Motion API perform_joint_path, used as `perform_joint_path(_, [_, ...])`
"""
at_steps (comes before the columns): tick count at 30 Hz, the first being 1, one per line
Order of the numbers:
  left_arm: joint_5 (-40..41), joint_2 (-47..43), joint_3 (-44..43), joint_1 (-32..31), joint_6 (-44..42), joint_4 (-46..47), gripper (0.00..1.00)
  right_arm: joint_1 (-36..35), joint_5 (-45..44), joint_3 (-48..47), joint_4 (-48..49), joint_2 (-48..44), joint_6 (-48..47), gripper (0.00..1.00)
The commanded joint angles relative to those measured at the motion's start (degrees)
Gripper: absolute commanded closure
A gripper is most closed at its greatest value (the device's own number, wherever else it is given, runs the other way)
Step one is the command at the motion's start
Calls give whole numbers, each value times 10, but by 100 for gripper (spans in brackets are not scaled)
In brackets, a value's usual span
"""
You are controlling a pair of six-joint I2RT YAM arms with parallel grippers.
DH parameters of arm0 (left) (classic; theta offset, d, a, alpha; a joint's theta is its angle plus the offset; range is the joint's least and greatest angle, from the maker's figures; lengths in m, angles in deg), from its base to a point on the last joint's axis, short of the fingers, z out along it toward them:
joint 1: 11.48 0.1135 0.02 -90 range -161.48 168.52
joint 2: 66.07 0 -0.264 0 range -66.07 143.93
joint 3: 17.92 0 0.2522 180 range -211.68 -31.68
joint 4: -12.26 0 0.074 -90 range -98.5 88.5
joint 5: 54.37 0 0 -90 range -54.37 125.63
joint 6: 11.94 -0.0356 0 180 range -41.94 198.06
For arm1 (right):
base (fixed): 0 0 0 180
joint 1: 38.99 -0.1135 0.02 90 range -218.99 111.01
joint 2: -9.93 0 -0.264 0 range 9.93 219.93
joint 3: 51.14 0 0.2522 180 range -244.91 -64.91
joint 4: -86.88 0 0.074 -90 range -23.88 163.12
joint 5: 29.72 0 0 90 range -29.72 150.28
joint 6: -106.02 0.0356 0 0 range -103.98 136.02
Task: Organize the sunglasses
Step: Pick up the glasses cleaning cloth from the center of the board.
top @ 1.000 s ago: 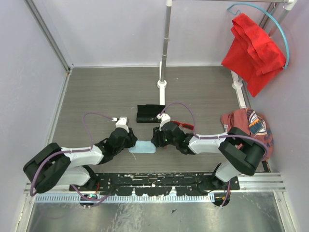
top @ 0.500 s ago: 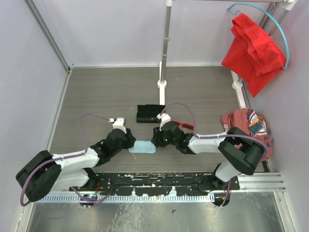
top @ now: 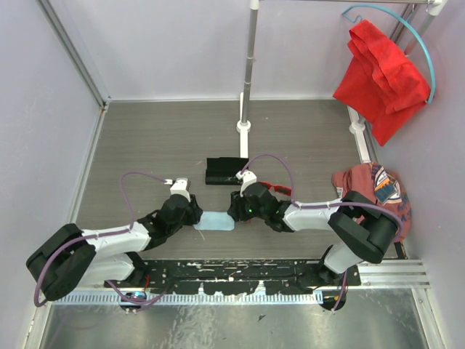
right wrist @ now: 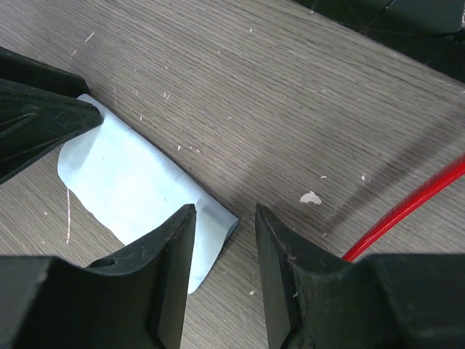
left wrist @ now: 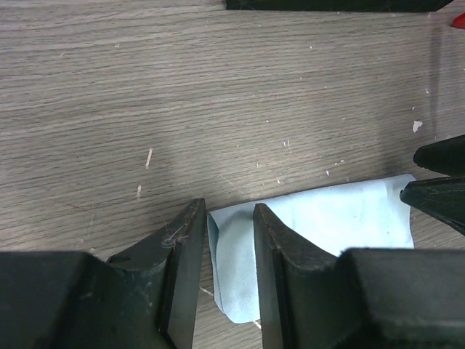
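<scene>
The sunglasses show only as thin red arms (top: 270, 187) beside my right wrist, and one red arm (right wrist: 410, 207) crosses the right wrist view. The lenses are hidden. A pale blue cloth (top: 216, 221) lies flat on the table between both grippers. My left gripper (left wrist: 227, 211) is open and straddles the slightly lifted left edge of the cloth (left wrist: 327, 218). My right gripper (right wrist: 225, 212) is open over the curled right corner of the cloth (right wrist: 123, 182). From above, the left gripper (top: 196, 217) and right gripper (top: 232, 214) face each other across the cloth.
A black oblong case (top: 224, 171) lies just behind the cloth. A pole on a white foot (top: 243, 127) stands further back. A red garment (top: 381, 69) hangs at the back right, and a crumpled patterned fabric (top: 378, 190) lies by the right arm's base.
The left arm's elbow has dropped lower and further left, while its gripper stays at the cloth's left edge. The right arm and the cloth have not moved.
</scene>
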Motion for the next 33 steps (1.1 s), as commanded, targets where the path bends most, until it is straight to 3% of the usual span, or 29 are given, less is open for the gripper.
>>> perform_joint_path(1, [9,5,9,1,6,19,62,2,0,-16,27,-4,1,56])
perform_joint_path(23, [13,11,9,2,9,24,96,3,1,-16,29,0,3,56])
perform_joint_path(33, [12,14,7,2,10,27,100,3,6,-18,31,8,6,61])
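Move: The cleaning cloth lies folded in a strip on the board. Its middle is about 5 cm to the left gripper's right, 2 cm back and 1 cm lower, and its far-left corner is already between that gripper's parted fingertips. The black case is some 13 cm ahead and 9 cm right of the left gripper, the red sunglasses roughly 6 cm ahead and 23 cm right. From the right gripper the cloth's middle is about 6 cm left and 2 cm back. Keep the left gripper where it is, low at the board and angled forward and down, without turning the wrist. Shut its fingers fully from a bit under half open, so that they pinch the far-left corner of the folded cloth between their tips. ##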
